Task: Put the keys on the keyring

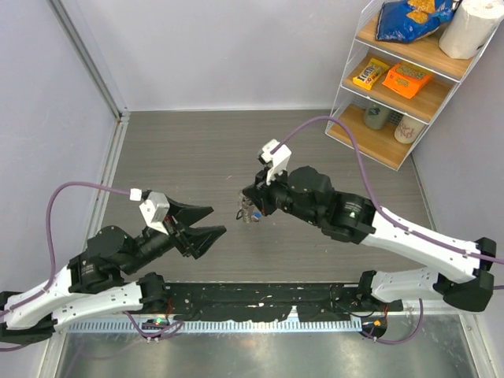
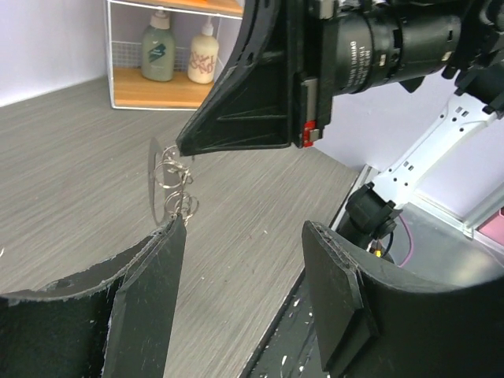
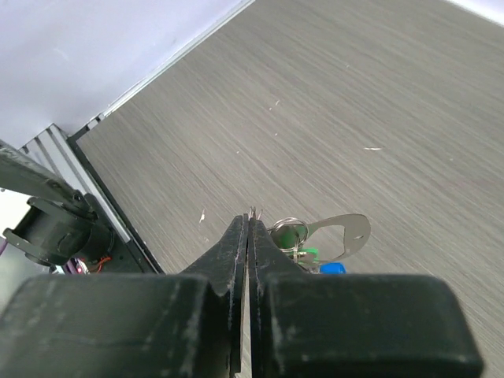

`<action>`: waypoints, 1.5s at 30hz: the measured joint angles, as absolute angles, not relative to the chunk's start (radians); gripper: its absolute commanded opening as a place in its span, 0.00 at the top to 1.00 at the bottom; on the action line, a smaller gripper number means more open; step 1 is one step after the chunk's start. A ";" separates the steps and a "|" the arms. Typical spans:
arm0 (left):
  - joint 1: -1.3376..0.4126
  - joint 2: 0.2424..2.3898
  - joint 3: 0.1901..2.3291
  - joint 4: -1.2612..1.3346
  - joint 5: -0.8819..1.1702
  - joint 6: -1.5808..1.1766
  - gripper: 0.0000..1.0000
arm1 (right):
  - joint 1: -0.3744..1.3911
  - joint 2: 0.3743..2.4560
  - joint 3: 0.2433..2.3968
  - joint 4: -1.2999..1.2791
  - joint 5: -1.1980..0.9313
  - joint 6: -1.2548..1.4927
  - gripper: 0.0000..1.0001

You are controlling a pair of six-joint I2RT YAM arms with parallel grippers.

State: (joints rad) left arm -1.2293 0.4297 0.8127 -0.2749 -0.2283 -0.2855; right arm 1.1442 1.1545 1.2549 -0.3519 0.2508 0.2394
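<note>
My right gripper [image 1: 252, 206] [image 3: 250, 221] hangs above the middle of the table, shut on the thin wire keyring [image 3: 288, 226] [image 2: 174, 175]. Under the ring dangle keys with a green head [image 3: 309, 253] and a blue head [image 3: 333, 268], together with a flat silvery tag [image 3: 345, 232]. From above, this bunch [image 1: 250, 215] shows just under the right fingertips. My left gripper [image 1: 217, 220] [image 2: 244, 232] is open and empty, a little to the left of the bunch. In the left wrist view its left fingertip [image 2: 172, 235] sits just below the hanging ring. I cannot tell whether they touch.
A wire shelf [image 1: 402, 79] stands at the back right with snack bags, boxes, pump bottles and a paper roll. Walls close the table's left and back sides. A black mounting strip [image 1: 260, 303] runs along the near edge between the arm bases.
</note>
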 measured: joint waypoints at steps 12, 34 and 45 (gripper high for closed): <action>-1.229 0.323 0.778 -0.318 -0.289 -0.289 0.34 | 0.976 1.571 1.383 -0.094 -0.028 0.234 0.95; -1.229 0.292 0.746 -0.356 -0.329 -0.291 0.34 | 0.934 1.487 0.559 0.466 -0.007 0.302 0.95; -1.229 0.377 0.746 -0.333 -0.318 -0.288 0.34 | 0.934 1.231 0.294 0.496 0.044 0.402 0.95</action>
State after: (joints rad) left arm -1.2289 0.3771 0.7456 -0.3332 -0.3183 -0.2878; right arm 0.9340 1.2308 0.2935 0.4965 0.0437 0.4023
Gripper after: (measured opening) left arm 0.663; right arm 0.058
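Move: The keyring, keys on it, already hangs from the right hand's shut fingers, its middle about 6 cm below them and 1 cm to the left. It is bound for the bare table about 5 cm ahead and 1 cm right of that hand, some 30 cm down. The open left gripper stands about 7 cm left and 8 cm back, roughly level. From the left hand, that table spot lies about 13 cm ahead, 8 cm right and 32 cm below. The keyring, still pinched at one end by the right hand's shut fingers, is swung out forward and left over the table, sinking some 7 cm. The right hand then drops fast, about 23 cm, drawing back and to the right to lay it down, fingers tipping some 15 degrees further down, and rises slightly at the end. The left hand, still open and empty, goes 4 cm left, then comes back and sinks 3 cm. ##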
